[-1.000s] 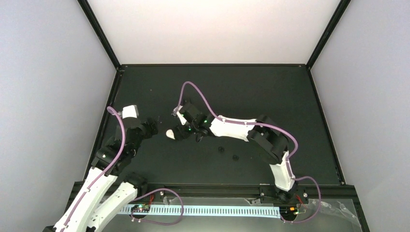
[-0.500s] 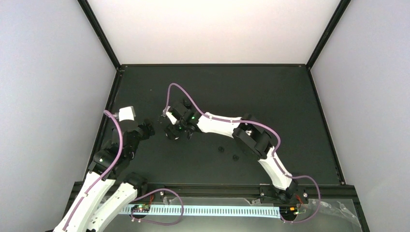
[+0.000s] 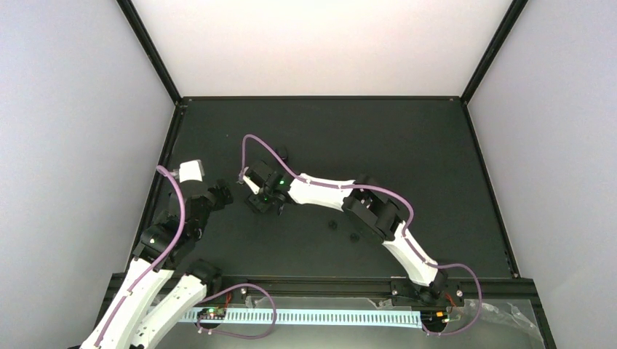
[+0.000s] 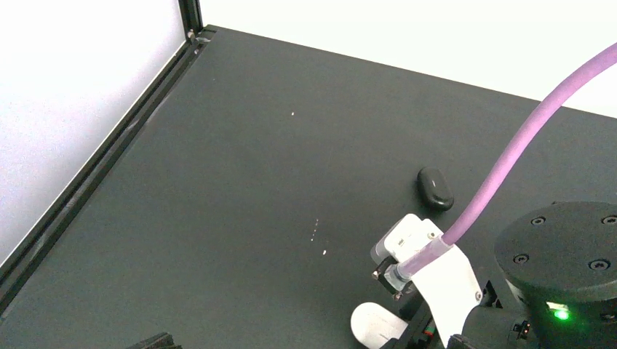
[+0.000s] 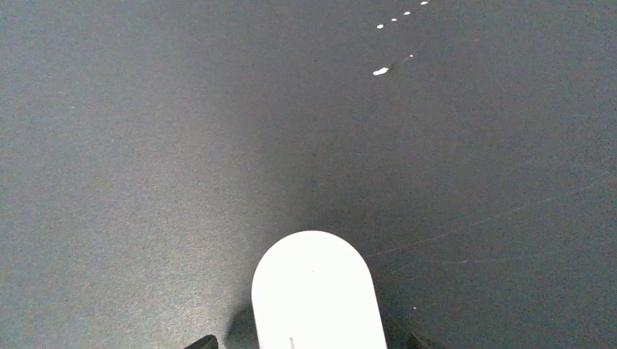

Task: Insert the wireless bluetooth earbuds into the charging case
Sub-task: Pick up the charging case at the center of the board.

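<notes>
A white oval charging case (image 5: 316, 291) lies shut on the black table. My right gripper (image 5: 309, 342) is straight over it, with a dark fingertip on each side and a small gap between each tip and the case. The left wrist view shows the same white case (image 4: 375, 325) beneath the right wrist. In the top view the right gripper (image 3: 259, 201) hides it. Two tiny dark earbuds (image 3: 332, 225) (image 3: 355, 237) sit near the right forearm. My left gripper (image 3: 222, 195) hovers open and empty to the left of the case.
A black oval case (image 4: 435, 187) lies shut further back, also visible from above as the black case (image 3: 282, 153). A few white specks (image 4: 324, 252) dot the table. The raised black table rim (image 4: 109, 156) runs along the left side.
My right arm has swung left until its gripper covers the white case, and its jaws have narrowed around it. My left arm has drawn back slightly toward the left.
</notes>
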Motion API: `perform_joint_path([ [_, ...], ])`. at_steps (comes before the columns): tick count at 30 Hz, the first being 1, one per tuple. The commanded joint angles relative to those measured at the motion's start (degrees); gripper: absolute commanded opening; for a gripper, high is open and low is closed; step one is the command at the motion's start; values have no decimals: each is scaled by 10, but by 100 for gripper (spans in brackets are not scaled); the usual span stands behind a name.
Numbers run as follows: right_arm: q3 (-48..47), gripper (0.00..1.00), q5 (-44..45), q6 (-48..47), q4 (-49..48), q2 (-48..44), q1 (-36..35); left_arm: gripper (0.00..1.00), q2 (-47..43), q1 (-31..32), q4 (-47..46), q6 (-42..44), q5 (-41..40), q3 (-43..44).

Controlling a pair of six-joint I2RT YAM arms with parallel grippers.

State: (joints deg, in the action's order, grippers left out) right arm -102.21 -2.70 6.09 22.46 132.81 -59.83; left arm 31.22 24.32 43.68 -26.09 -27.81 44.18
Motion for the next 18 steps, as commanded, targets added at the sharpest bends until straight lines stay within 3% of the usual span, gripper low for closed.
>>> perform_joint_path([
  [1, -10, 65, 36, -5, 25, 18, -9, 99, -4, -6, 2, 11, 3, 7],
  [9, 38, 48, 74, 5, 12, -1, -16, 99, -11, -7, -1, 14, 10, 5],
  [18, 129, 40, 109, 15, -46, -66, -17, 99, -12, -8, -4, 16, 17, 5],
])
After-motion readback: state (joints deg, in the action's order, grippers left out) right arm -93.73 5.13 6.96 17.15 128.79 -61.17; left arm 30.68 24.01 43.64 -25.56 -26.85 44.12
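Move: The white charging case lies on the board almost exactly between the right gripper's half-open fingers, its middle about 1 cm to the left of the hand point and 1 cm below. From there the black oval thing sits some 15 cm ahead and 7 cm to the right, and the nearer black knob about 21 cm to the right and 7 cm back. From the idle left hand, the case is roughly 6 cm ahead, 12 cm to the right and 22 cm down. Close the right gripper on the long sides of the charging case until both fingers pinch it, sinking only about half a centimetre while they shut. Then, staying low, draw the hand about 2 cm to the right with the case in its grip, easing the wrist round by some 5 degrees so the fingertips swing slightly forward. ##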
